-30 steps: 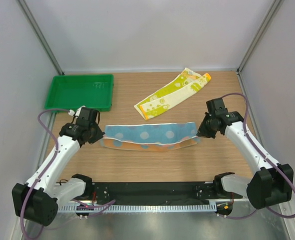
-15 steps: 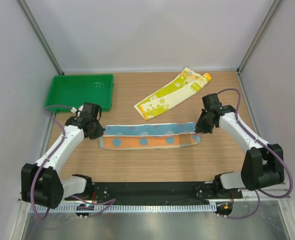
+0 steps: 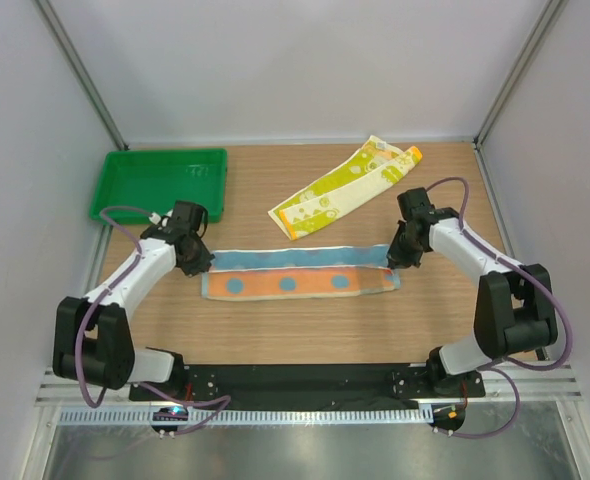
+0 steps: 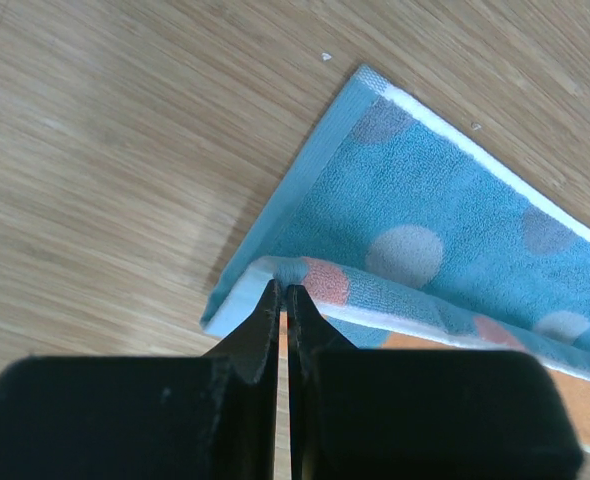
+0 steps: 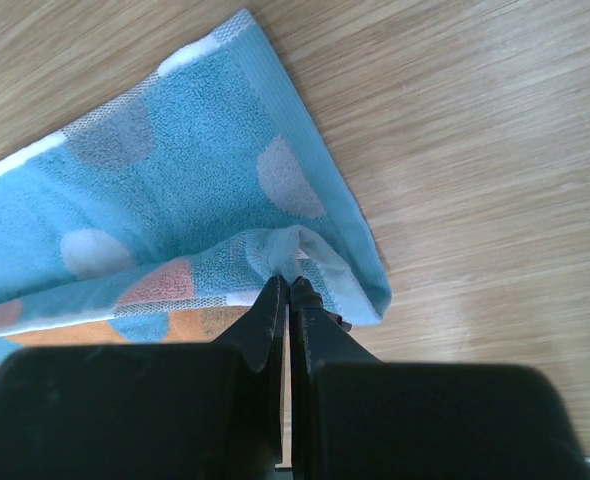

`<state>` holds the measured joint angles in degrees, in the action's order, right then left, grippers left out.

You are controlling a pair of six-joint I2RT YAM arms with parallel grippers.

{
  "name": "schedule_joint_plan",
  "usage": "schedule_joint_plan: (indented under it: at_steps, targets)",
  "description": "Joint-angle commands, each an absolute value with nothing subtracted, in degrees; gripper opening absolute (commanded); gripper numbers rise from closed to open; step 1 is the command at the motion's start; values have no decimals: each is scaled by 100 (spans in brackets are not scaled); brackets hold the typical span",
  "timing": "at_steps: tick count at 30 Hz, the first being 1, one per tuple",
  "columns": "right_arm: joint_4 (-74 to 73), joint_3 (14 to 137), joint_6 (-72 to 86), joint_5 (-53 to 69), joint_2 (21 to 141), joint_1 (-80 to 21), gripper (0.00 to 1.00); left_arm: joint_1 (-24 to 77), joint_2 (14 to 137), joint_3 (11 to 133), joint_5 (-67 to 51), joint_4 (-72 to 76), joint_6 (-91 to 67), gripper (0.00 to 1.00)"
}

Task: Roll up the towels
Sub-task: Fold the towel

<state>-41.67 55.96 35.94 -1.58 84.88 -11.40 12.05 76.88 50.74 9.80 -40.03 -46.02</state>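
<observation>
A light blue towel with pale and orange dots lies lengthwise mid-table, its orange underside showing along the near half. My left gripper is shut on its left end; the left wrist view shows the pinched hem of the blue towel at the fingertips of the left gripper. At the other end my right gripper is shut on the towel's corner, and the right wrist view has the same towel bunched at the tips of the right gripper. A yellow-green and white towel with an orange edge lies flat behind.
A green plastic tray sits at the back left, just behind my left arm. Grey walls with metal posts close the table in on three sides. A black rail runs along the near edge between the arm bases.
Both grippers carried the towel's pinched edge away from the bases and lowered it; the lifted blue strip now lies farther back and flatter, folded over with the orange side exposed in front.
</observation>
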Motion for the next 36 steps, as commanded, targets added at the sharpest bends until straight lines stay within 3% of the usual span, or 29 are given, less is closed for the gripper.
schedule_joint_plan:
  at_steps: [1, 19, 31, 36]
  targets:
    - [-3990, 5765, 3463, -237, 8709, -1116, 1, 1125, 7944, 5352, 844, -3762, -4588, 0]
    - [-4491, 6547, 3375, -158, 8639, -1099, 1, 1081, 7953, 5888, 650, -3920, -4474, 1]
    - [-4078, 6803, 3489, -79, 9668, -1020, 1, 871, 8903, 6161, 650, -3595, -4605, 0]
    - [-4051, 6768, 3445, -70, 9502, -923, 1, 852, 8518, 6003, 826, -3586, -4579, 0]
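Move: The blue towel's far edge, towards which its folded-back hem is being taken, has its left corner about 6 cm ahead of the left hand and its right corner about 6 cm ahead of the right hand, both about 3 cm lower. Some 25 cm ahead of the left hand and 12 cm to its left stands the green tray; the yellow towel's middle lies about 24 cm ahead and 11 cm left of the right hand. Dipping about 2 cm first, both hands then carry the pinched hem forward, left about 5 cm and right about 4 cm, towards the towel's far edge. They rise in a low arc of some 4 cm on the way and sink again at its end to a little below their starting height. Fingers stay shut on the hem and the wrists barely turn. ##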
